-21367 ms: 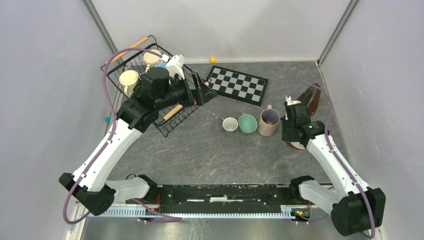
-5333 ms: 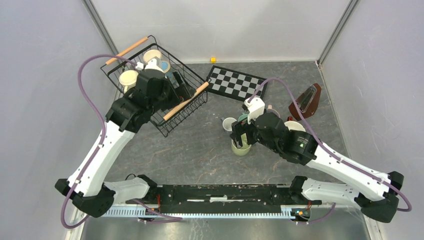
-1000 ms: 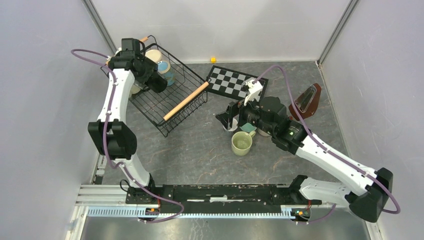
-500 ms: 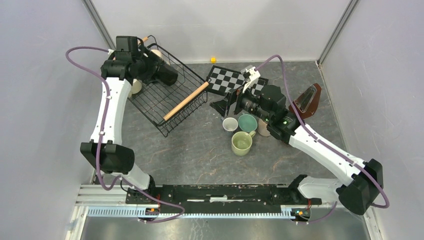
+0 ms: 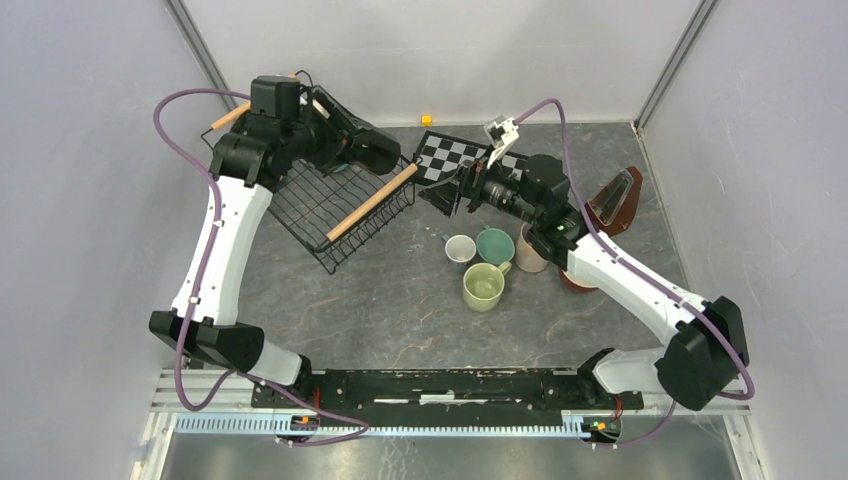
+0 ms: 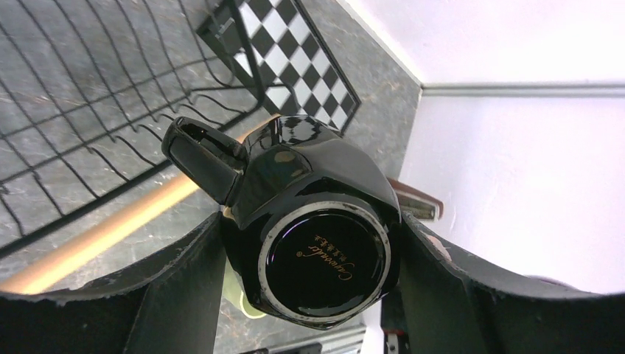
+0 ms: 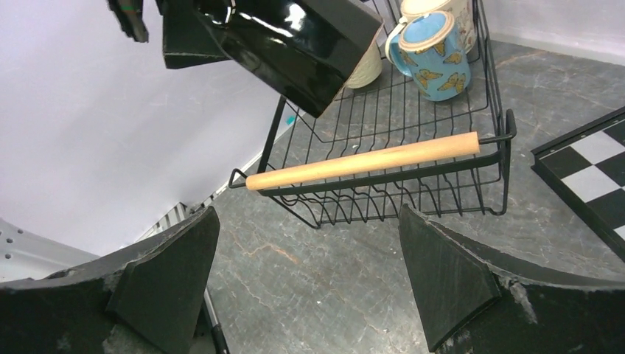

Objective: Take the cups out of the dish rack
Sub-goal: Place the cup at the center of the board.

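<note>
My left gripper is shut on a black mug and holds it on its side, base toward the camera, above the right part of the dish rack. The mug also shows in the right wrist view. A blue butterfly cup and a cream cup stand in the rack. My right gripper is open and empty, hovering just right of the rack. On the table stand a white cup, a teal cup, a beige-pink cup and a light green cup.
The checkered board lies behind my right gripper. The brown metronome stands at the right. A small yellow block sits by the back wall. The rack's wooden handle faces the table's middle.
My left arm has lifted the black mug out of the rack and carried it right. My right arm has left the light green cup and swung back toward the rack.
</note>
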Robot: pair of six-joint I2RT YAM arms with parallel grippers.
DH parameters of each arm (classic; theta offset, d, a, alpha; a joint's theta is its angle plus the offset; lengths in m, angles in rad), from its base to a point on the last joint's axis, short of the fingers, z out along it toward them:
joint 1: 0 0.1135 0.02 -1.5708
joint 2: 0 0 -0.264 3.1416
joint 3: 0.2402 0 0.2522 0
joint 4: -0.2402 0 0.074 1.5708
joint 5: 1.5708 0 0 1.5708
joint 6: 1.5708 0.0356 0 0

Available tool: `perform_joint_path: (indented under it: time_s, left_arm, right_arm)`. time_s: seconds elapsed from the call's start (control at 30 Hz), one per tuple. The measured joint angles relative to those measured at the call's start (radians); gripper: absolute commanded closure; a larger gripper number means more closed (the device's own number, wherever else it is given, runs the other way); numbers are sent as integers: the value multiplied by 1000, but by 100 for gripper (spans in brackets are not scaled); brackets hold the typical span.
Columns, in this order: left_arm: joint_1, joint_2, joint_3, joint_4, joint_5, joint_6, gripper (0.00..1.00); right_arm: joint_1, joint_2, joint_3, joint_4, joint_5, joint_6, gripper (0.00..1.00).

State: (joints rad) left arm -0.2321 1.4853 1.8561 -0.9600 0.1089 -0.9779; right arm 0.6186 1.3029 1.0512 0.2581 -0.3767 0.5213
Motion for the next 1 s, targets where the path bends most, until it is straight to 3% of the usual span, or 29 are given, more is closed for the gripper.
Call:
perform_joint_path:
  time_s: [0.37, 1.0]
  left_arm:
    - [-109, -48, -102, 90, 67, -80, 98]
    - [-180, -60, -163, 195, 119, -161, 98]
  right_arm:
    - [-63, 57, -33, 240, -131, 173, 2]
    - [-132, 166, -125, 674, -243, 492, 5]
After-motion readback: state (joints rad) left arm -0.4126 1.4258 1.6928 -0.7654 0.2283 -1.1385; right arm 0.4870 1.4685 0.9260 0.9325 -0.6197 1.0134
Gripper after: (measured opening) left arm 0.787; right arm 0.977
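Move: The left hand already holds the black cup; the open right gripper it is going to lies about 17 cm to its right, 7 cm back and 4 cm lower. From the right hand, the black cup is some 13 cm left, 8 cm ahead and 2 cm up. The rack's wooden handle is 10 cm ahead, 14 left and 21 below; the white cup is 7 ahead, 6 right and 29 below. Left carries the black cup 9 cm right, 3 back, towards the open right gripper, which rolls 25 degrees. ##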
